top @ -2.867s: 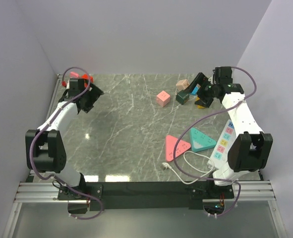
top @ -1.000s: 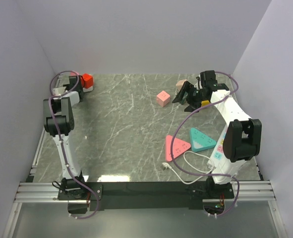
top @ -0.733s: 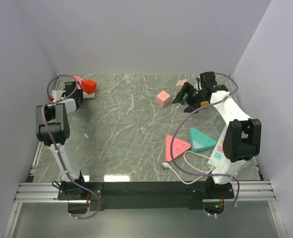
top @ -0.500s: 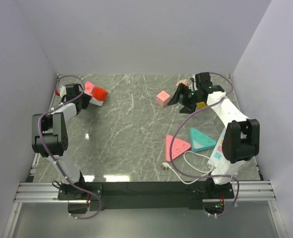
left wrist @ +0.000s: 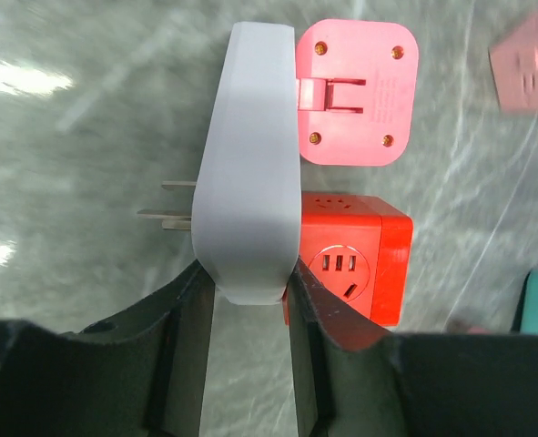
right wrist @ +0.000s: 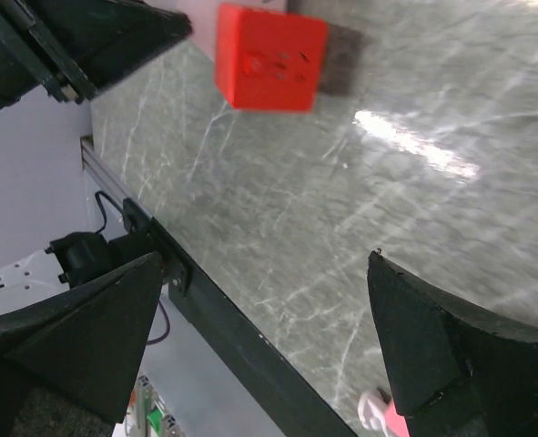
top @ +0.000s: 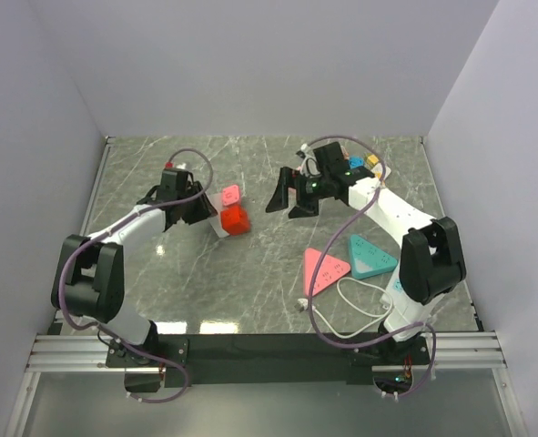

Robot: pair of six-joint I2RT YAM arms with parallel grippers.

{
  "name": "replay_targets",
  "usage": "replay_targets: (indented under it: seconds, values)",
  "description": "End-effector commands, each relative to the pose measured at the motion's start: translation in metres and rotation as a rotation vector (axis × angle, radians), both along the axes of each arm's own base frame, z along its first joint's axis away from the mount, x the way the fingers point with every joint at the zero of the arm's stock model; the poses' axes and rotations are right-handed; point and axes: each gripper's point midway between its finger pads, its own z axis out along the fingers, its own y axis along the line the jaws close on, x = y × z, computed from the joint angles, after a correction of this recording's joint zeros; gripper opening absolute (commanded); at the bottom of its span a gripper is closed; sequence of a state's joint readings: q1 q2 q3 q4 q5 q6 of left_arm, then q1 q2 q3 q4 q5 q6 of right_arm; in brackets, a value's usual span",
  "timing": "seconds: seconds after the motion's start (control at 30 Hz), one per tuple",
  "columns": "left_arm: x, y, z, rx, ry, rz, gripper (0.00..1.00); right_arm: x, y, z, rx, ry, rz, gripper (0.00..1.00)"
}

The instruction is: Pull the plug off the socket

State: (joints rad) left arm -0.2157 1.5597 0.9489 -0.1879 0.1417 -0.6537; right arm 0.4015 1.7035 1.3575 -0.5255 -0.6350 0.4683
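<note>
My left gripper [left wrist: 248, 296] is shut on the lower end of a long white socket body [left wrist: 250, 155], which has three metal prongs on its left side. Two plugs sit against its right side: a pink square plug [left wrist: 355, 91] and, below it, a red cube plug [left wrist: 350, 269]. From above, the red cube [top: 235, 219] and the pink plug [top: 231, 194] sit just right of the left gripper [top: 203, 209]. My right gripper [top: 289, 196] stands wide open to their right, apart from them and holding nothing. In the right wrist view, the red cube [right wrist: 270, 56] lies well ahead of the right gripper [right wrist: 264, 337].
A pink triangle [top: 324, 269] and a teal triangle [top: 370, 255] lie at the right front, with a white cable [top: 350, 305] looped in front of them. Small coloured blocks [top: 369, 162] sit at the back right. The table's black front rail [right wrist: 241, 328] shows in the right wrist view.
My left arm has swung from the far left corner toward the middle, carrying the white socket with both plugs. My right gripper has moved left toward it.
</note>
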Motion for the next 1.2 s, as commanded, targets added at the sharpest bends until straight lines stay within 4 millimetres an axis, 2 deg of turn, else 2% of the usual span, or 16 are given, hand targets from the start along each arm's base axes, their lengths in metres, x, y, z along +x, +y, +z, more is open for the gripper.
replay_targets:
  seconds: [0.0, 0.07, 0.2, 0.33, 0.47, 0.6, 0.8, 1.0, 1.1, 1.17]
  values:
    - [-0.016, -0.022, 0.015, 0.018, -0.055, -0.137, 0.00, -0.008, 0.030, -0.007, 0.066, -0.018, 0.059, 1.00]
    - [-0.023, -0.028, 0.014, -0.009, -0.054, -0.140, 0.00, -0.023, 0.048, -0.017, 0.066, 0.000, 0.104, 1.00]
    - [-0.032, -0.041, 0.017, -0.030, -0.069, -0.167, 0.00, -0.026, 0.069, -0.036, 0.020, -0.004, 0.082, 1.00]
    - [-0.038, -0.044, 0.013, -0.031, -0.059, -0.184, 0.00, -0.007, 0.072, -0.064, -0.038, 0.027, -0.020, 1.00]
    - [-0.041, -0.044, 0.011, -0.028, -0.056, -0.185, 0.00, 0.002, 0.072, -0.084, -0.111, 0.061, -0.054, 1.00]
    - [-0.044, -0.046, 0.011, -0.050, -0.059, -0.188, 0.00, 0.003, 0.082, -0.100, -0.104, 0.093, -0.039, 1.00]
    - [-0.047, -0.051, 0.005, -0.073, -0.041, -0.197, 0.00, -0.001, 0.106, -0.103, 0.013, 0.152, 0.000, 0.99]
    - [-0.046, -0.055, 0.007, -0.092, -0.046, -0.207, 0.00, -0.001, 0.118, -0.110, 0.068, 0.199, 0.019, 0.88]
    - [-0.046, -0.058, 0.007, -0.098, -0.043, -0.216, 0.00, -0.002, 0.127, -0.113, 0.134, 0.228, 0.043, 0.72]
    - [-0.046, -0.058, 0.006, -0.095, -0.037, -0.216, 0.00, 0.000, 0.131, -0.111, 0.167, 0.232, 0.047, 0.52]
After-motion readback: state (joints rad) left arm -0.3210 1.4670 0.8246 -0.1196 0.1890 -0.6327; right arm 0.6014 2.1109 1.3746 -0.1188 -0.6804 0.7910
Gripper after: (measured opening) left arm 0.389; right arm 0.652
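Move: About 14 cm to the right hand's left, 4 cm ahead and 11 cm lower is the red cube, plugged into the white triangular piece that the left hand already grips. The white piece stands some 4 cm left of the cube, roughly level with it fore and aft; the pink square plug sits about 5 cm ahead of the cube at much the same height. From the left hand, the red cube lies some 6 cm to the right, roughly level with it. Swinging left and down towards the red cube, the wide-open right hand travels about 11 cm each way, first drawing back slightly, then edging forward again and tipping down some 15 degrees, and finally closes its fingers onto the cube's sides. The left hand brings the white piece about 4 cm back and right, turning slightly clockwise, then holds it there. ##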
